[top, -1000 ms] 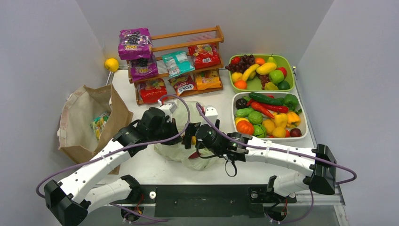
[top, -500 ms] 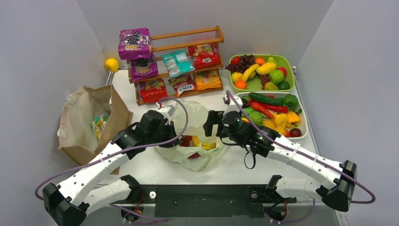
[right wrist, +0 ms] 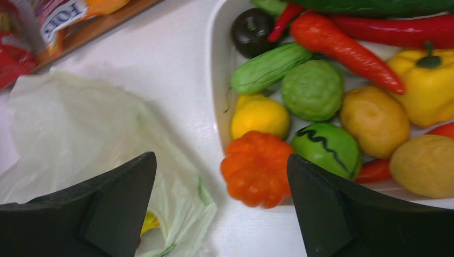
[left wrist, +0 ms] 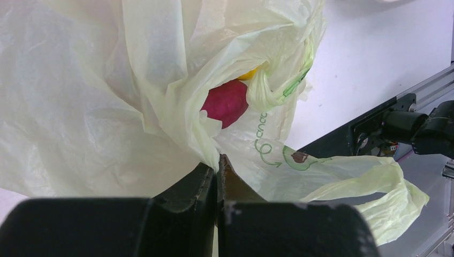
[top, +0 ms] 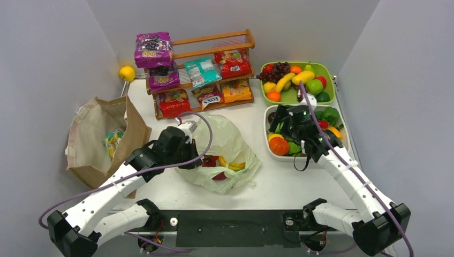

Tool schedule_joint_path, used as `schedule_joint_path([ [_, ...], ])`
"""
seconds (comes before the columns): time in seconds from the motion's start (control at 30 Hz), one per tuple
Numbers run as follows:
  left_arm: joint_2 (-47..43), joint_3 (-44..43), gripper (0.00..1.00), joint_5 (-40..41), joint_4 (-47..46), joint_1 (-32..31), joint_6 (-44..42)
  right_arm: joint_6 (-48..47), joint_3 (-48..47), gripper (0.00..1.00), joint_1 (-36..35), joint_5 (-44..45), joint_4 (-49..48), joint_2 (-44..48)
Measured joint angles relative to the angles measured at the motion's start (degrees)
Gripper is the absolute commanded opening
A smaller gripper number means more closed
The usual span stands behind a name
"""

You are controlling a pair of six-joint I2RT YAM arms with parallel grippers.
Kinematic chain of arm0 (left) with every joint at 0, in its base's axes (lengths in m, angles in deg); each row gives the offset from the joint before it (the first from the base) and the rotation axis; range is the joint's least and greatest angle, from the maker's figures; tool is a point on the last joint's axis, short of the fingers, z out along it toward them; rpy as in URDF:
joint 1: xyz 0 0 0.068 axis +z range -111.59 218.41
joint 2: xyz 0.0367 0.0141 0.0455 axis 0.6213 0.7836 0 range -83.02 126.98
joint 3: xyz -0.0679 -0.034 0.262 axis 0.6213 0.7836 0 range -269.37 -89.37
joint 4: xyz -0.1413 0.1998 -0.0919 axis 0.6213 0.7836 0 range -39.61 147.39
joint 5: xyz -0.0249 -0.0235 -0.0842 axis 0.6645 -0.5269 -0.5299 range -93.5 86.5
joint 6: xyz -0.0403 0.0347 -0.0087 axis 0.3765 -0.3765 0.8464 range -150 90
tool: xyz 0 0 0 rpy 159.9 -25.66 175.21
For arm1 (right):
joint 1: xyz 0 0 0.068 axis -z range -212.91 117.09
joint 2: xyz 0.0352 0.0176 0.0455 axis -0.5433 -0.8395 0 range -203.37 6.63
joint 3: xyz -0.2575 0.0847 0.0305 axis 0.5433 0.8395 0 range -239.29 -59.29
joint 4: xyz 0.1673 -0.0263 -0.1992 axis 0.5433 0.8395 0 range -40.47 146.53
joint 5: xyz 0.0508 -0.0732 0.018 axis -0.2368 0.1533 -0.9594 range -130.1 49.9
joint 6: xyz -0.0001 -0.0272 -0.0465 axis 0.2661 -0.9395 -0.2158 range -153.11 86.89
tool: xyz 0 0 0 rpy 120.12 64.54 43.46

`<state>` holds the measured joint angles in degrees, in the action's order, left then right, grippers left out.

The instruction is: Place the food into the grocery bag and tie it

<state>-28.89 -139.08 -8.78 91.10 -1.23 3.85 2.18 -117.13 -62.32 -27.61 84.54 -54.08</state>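
Note:
The pale green grocery bag (top: 227, 144) lies crumpled at the table's middle, with a yellow banana bunch (top: 236, 166) and red pieces (top: 211, 160) showing through it. My left gripper (top: 194, 159) is shut on a fold of the grocery bag (left wrist: 80, 107) at its left edge. In the left wrist view a red fruit (left wrist: 225, 101) sits in the bag's mouth and a loop handle (left wrist: 386, 182) trails right. My right gripper (top: 284, 122) hovers open over the white vegetable tray (top: 269, 119), holding nothing. An orange pumpkin (right wrist: 256, 168) lies below, between its fingers (right wrist: 123, 203).
A green tray of fruit (top: 330, 72) stands at the back right. A wooden rack (top: 214, 40) with snack packets is at the back centre. A brown paper bag (top: 136, 131) stands at the left, and a yellow ball (top: 127, 73) lies behind it.
My right arm has swung away from the grocery bag to the right and now hangs over the vegetable tray. The left gripper has kept its hold on the bag.

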Motion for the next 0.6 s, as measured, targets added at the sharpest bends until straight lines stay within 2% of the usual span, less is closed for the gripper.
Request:
schedule_joint_path([
  [0.17,-0.9,0.2,0.0,0.8,1.4,0.0,-0.3,-1.0,-4.0,0.87,11.7,-2.0,1.5,-4.9],
  [0.33,-2.2,1.2,0.0,2.2,2.5,0.0,-1.2,-1.6,-7.5,0.87,19.9,-2.9,2.3,-9.4],
  [0.6,-4.8,3.8,0.0,3.0,3.1,0.0,-1.6,-1.7,-8.3,0.88,34.8,-3.2,2.9,-12.3],
])
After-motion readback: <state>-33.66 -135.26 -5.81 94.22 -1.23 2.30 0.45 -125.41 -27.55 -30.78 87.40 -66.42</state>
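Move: The yellow bell pepper at the right side of the vegetable tray lies some 26 cm to the right hand's right, 8 cm ahead and 17 cm below. The green bell pepper is about 8 cm beyond it, the dark beet about 7 cm nearer; the orange pumpkin sits only 4 cm right and 2 cm ahead of the hand. From the left hand, the grocery bag's opening is roughly 9 cm right, 7 cm ahead and 10 cm below. Towards the yellow bell pepper the empty right hand sweeps high across the vegetable tray, about 18 cm right; it also reaches some 6 cm forward early on, then sinks slightly while turning about 30 degrees clockwise, fingers staying wide open. The grocery bag's rim stays pinched in the closed left fingers, which draw it about 3 cm left, down and slightly back. ##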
